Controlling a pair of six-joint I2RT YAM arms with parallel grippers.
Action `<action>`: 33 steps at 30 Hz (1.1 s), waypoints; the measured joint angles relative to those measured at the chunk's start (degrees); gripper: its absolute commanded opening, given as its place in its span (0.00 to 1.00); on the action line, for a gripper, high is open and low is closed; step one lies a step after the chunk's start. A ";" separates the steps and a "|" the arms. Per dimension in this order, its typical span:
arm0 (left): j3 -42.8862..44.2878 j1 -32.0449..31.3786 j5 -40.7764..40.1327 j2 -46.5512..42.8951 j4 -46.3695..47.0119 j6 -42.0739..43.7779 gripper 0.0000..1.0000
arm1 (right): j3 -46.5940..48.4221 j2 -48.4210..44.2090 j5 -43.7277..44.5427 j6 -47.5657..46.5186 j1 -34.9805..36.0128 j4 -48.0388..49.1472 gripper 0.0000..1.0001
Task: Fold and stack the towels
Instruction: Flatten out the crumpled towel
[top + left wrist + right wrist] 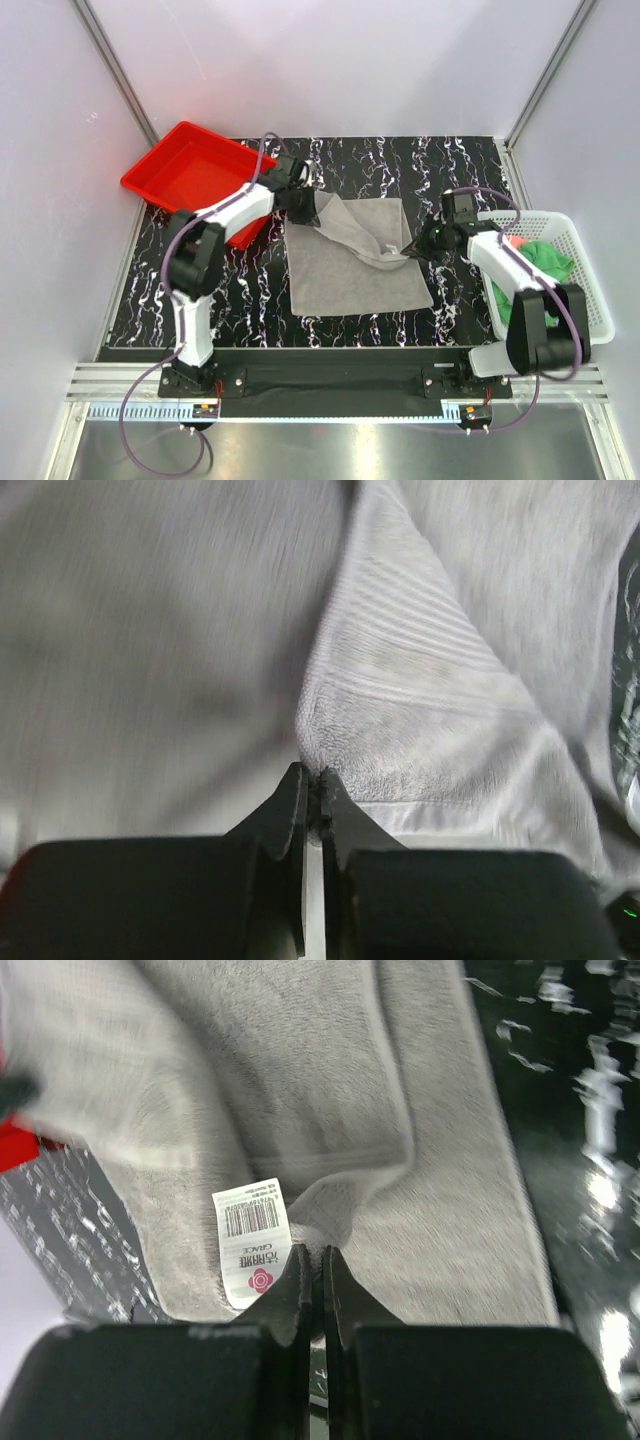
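Note:
A grey towel (355, 270) lies spread on the black marbled table, its far half lifted and folded over toward the middle. My left gripper (312, 208) is shut on the towel's far left corner; in the left wrist view the towel (430, 710) is pinched between the closed tips of that gripper (318, 775). My right gripper (408, 250) is shut on another corner near the right edge. In the right wrist view my right gripper (320, 1252) holds the towel (300, 1080) beside a white barcode label (252, 1240). A bright green towel (545, 262) and a salmon-pink one (513, 242) lie in the basket.
A red plastic tray (200, 175) stands at the back left, close behind the left arm. A white mesh basket (590, 300) sits at the right edge beside the right arm. White walls close the table in at the back and sides.

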 measured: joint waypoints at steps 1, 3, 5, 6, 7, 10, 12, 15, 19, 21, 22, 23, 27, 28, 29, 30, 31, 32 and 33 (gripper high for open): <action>-1.40 -0.13 -0.81 -2.45 -1.88 -1.05 0.00 | 0.13 -1.86 1.29 0.28 0.00 -1.68 0.00; -4.50 -0.46 -3.50 -9.70 -5.84 -3.52 0.00 | 0.20 -6.21 3.76 1.14 0.00 -4.33 0.00; -5.03 -0.61 -5.14 -16.57 -9.51 -5.09 0.00 | 0.66 -10.86 5.70 2.23 0.00 -5.33 0.00; -4.00 -0.61 -5.51 -19.21 -10.91 -5.55 0.00 | 1.33 -12.66 6.60 2.75 0.00 -5.33 0.00; -1.51 -0.61 -5.64 -20.92 -12.83 -6.03 0.00 | 2.64 -13.73 7.72 3.26 0.00 -5.51 0.00; 11.02 -0.42 -6.27 -21.29 -16.44 -6.75 0.00 | 12.24 -12.92 11.50 3.85 0.02 -7.91 0.00; 20.02 -0.26 -6.93 -20.46 -18.60 -7.13 0.00 | 17.97 -12.00 13.18 3.85 0.02 -8.52 0.00; 26.97 -0.17 -7.19 -21.18 -19.34 -8.07 0.00 | 25.35 -11.91 15.15 3.80 0.00 -9.55 0.00; 19.82 -0.46 -7.15 -27.36 -19.17 -9.79 0.00 | 23.67 -16.76 15.34 3.85 0.00 -11.61 0.00; 11.41 -0.83 -7.17 -31.87 -18.38 -10.91 0.00 | 18.64 -20.55 15.02 3.98 0.02 -12.90 0.00; 7.02 -1.20 -7.19 -33.86 -18.16 -11.52 0.00 | 15.58 -22.45 14.86 4.20 0.02 -13.35 0.00; 2.32 -1.60 -7.37 -35.91 -17.49 -12.15 0.00 | 12.94 -23.96 14.53 4.46 0.02 -13.86 0.00; -12.76 -5.25 -8.87 -40.72 -17.62 -14.05 0.00 | 2.75 -28.79 12.48 6.14 0.13 -17.55 0.00; -15.06 -6.14 -8.87 -41.05 -17.92 -14.23 0.00 | 1.55 -29.35 12.26 6.49 0.17 -17.97 0.00; -16.35 -6.86 -8.85 -41.05 -18.03 -14.23 0.00 | 0.79 -29.81 12.09 6.95 0.20 -18.49 0.00; -16.57 -7.17 -8.85 -40.85 -18.27 -14.16 0.00 | 0.74 -29.97 12.07 7.23 0.24 -18.49 0.00; -15.89 -7.15 -9.11 -40.68 -18.32 -13.79 0.00 | 1.51 -29.81 12.13 7.41 0.26 -18.21 0.00; -13.11 -7.02 -9.46 -39.76 -19.71 -13.22 0.00 | 3.61 -28.92 12.41 7.43 0.28 -18.73 0.00; -8.61 -6.88 -9.90 -38.34 -21.03 -12.55 0.00 | 6.03 -27.78 12.59 7.34 0.31 -18.64 0.00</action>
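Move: Each hand already pinches a spot of the crumpled towel. The towel's middle lies some 10 cm right of the left hand, 8 back and 5 below, and about 10 cm left of the right hand, level with it fore and aft. The red tray's middle is roughly 23 cm left and 9 ahead of the left hand. The white basket is around 29 cm right and 5 back from the right hand. Still pinching the towel, both hands whip up (left 30 cm, right 23), swing back and down, then start rising. ##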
